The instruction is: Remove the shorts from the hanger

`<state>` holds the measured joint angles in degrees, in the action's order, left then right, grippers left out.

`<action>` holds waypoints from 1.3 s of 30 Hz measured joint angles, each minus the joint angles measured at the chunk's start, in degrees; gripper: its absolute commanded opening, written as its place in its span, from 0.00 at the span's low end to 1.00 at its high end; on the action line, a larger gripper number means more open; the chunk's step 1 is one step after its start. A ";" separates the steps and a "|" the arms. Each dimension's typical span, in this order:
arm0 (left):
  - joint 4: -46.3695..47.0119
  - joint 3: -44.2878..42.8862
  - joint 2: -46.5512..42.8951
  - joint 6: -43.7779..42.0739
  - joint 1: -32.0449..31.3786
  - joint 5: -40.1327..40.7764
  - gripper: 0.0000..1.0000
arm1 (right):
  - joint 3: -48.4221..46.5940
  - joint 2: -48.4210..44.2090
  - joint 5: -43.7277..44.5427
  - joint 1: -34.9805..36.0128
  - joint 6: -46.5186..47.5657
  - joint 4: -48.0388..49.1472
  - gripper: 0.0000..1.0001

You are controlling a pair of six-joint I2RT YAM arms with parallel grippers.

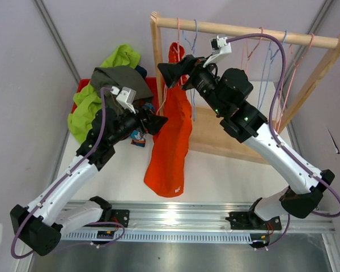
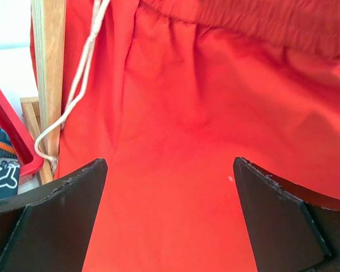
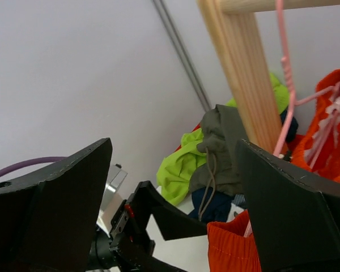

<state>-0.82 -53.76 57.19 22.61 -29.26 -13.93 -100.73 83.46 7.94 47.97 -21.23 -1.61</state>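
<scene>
Bright orange shorts (image 1: pixel 171 136) hang from a pink hanger (image 1: pixel 178 31) at the left end of the wooden rack (image 1: pixel 243 28), their lower end lying on the table. My left gripper (image 1: pixel 160 121) is open at the shorts' left edge. In the left wrist view the orange cloth (image 2: pixel 215 113) fills the space beyond the open left gripper (image 2: pixel 170 187), nothing pinched. My right gripper (image 1: pixel 163 73) is open beside the shorts' top, near the rack's post. The right wrist view shows the hanger (image 3: pixel 286 96) and the orange waistband (image 3: pixel 232 249) past the right gripper (image 3: pixel 173 164).
A red bin (image 1: pixel 79 90) at the back left holds lime green shorts (image 1: pixel 122 56), grey shorts (image 1: pixel 120 76), navy and printed ones. Several empty hangers (image 1: pixel 269 56) dangle along the rack. The rack's left post (image 2: pixel 48 68) and a white drawstring (image 2: pixel 73 96) are close to my left fingers.
</scene>
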 measured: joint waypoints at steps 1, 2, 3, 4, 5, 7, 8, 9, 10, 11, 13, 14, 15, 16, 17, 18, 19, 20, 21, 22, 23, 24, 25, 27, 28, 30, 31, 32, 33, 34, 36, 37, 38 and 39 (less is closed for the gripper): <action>0.07 0.33 -0.04 0.00 0.00 0.04 0.99 | 0.57 -0.50 1.05 0.04 0.37 0.02 0.96; 0.15 0.76 -0.11 0.00 0.00 0.13 0.99 | 0.94 -0.85 2.14 0.04 0.57 0.02 0.96; 0.17 1.22 -0.15 0.00 0.00 0.17 0.99 | 1.16 -1.03 3.08 0.04 0.74 0.02 0.96; 0.20 1.62 -0.17 0.02 0.00 0.20 0.99 | 1.25 -1.07 3.78 0.04 0.90 0.02 0.96; 0.17 1.95 -0.20 0.04 0.00 0.20 0.99 | 1.36 -1.07 4.76 0.07 1.31 0.04 0.96; 0.20 2.40 -0.22 0.04 0.00 0.20 0.99 | 1.53 -0.98 5.84 0.09 1.84 -0.04 0.96; 0.15 2.49 -0.24 0.07 0.00 0.20 0.99 | 1.53 -0.83 6.38 0.09 2.05 0.00 0.96; 0.20 2.56 -0.24 0.04 0.00 0.20 0.99 | 1.53 -0.70 6.75 0.09 2.19 0.04 0.96; 0.26 2.69 -0.35 0.07 0.00 0.20 0.99 | 1.51 -0.46 7.23 0.09 2.47 0.11 0.96; 0.26 2.95 -0.59 0.04 0.00 0.20 0.99 | 1.53 -0.15 7.67 0.07 2.73 0.15 0.96; 0.28 3.43 -1.05 0.04 0.00 0.22 0.99 | 1.53 0.46 7.98 -0.09 2.89 0.17 0.95; 0.26 3.65 -1.29 0.04 0.00 0.22 0.99 | 1.53 0.90 8.11 -0.20 2.89 0.17 0.95; 0.28 3.85 -1.51 0.04 0.00 0.22 0.99 | 1.53 1.31 8.13 -0.35 2.86 0.20 0.94; 0.33 4.07 -1.70 0.07 0.00 0.22 0.99 | 1.55 1.73 8.11 -0.48 2.84 0.17 0.94; 0.42 4.35 -1.92 0.07 0.00 0.22 0.99 | 1.60 2.19 8.11 -0.57 2.78 0.24 0.93; 0.46 4.59 -2.10 0.09 0.00 0.20 0.99 | 1.62 2.67 8.09 -0.59 2.60 0.26 0.93; 0.46 4.74 -2.21 0.09 0.00 0.20 0.99 | 1.66 3.21 8.07 -0.61 2.38 0.28 0.92; 0.50 4.92 -2.25 0.09 0.00 0.20 0.99 | 1.66 3.67 8.04 -0.68 2.19 0.33 0.88; 0.57 5.09 -2.36 0.09 0.00 0.20 0.99 | 1.66 4.24 7.91 -0.68 1.95 0.42 0.84; 0.59 5.33 -2.49 0.09 0.00 0.20 0.99 | 1.68 4.83 7.78 -0.68 1.75 0.48 0.81; 0.59 5.57 -2.67 0.09 0.00 0.20 0.99 | 1.73 5.33 7.65 -0.68 1.49 0.59 0.71; 0.70 5.86 -2.89 0.09 0.00 0.20 0.99 | 1.73 5.90 7.56 -0.68 1.44 0.61 0.64; 0.72 6.21 -3.15 0.09 0.00 0.20 0.99 | 1.73 6.36 7.39 -0.68 1.16 0.72 0.59; 0.74 6.84 -3.69 0.09 0.00 0.20 0.99 | 1.73 7.17 7.02 -0.68 0.90 0.90 0.38; 0.76 7.19 -4.04 0.09 0.00 0.22 0.99 | 1.73 7.58 6.82 -0.68 0.57 1.05 0.31; 0.68 7.72 -4.57 0.09 0.00 0.20 0.99 | 1.68 8.28 6.95 -0.74 -0.09 1.03 0.11; 0.66 7.93 -4.83 0.09 0.00 0.22 0.99 | 1.66 8.59 7.32 -0.87 -0.68 0.61 0.06; 0.48 8.00 -5.07 0.09 -0.02 0.22 0.99 | 1.66 8.90 7.76 -1.07 -0.94 0.35 0.00; 0.17 8.02 -5.38 0.04 -0.07 0.22 0.99 | 1.66 9.11 7.85 -1.29 -0.98 0.20 0.00; -0.11 8.02 -5.81 -0.04 -0.24 0.39 0.99 | 1.66 9.31 7.98 -1.49 -1.03 0.22 0.00; -1.14 8.02 -7.10 -0.37 -0.90 0.94 0.99 | 1.60 9.33 8.13 -1.53 -1.11 0.20 0.00; -1.97 7.96 -7.91 -0.68 -1.44 1.51 0.99 | 1.46 9.33 8.11 -1.46 -1.11 0.09 0.00; -3.08 7.69 -8.66 -1.01 -1.99 2.05 0.99 | 1.20 9.33 8.09 -1.40 -1.09 -0.09 0.00; -4.24 7.15 -9.22 -1.29 -2.51 2.43 0.99 | 0.96 9.33 8.09 -1.33 -1.07 -0.37 0.00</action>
<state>-5.06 -46.61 47.97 21.32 -31.77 -11.51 -99.77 92.79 16.03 46.63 -22.31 -1.98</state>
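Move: The near wire of the pink hanger lies about 7 cm ahead of the right hand, 1 cm to its right and 8 cm below. The orange shorts hang from it, their middle some 28 cm below the hand and 7 cm ahead. The left rack post stands some 14 cm ahead and 6 cm left, a blue hanger 8 cm right and 9 cm ahead. From the left hand, the same pink wire is roughly 9 cm ahead, 8 cm right and 13 cm higher. The pink hanger's near wire, just below its neck, gets pinched by the right hand, which sinks about 9 cm while reaching 7 cm forward, first edging right, then back left towards the post as its wide-open fingers shut. The hand turns some 10 degrees clockwise and tips down. Beside the shorts, the left hand stays open, sinking and then drawing back a few centimetres. ##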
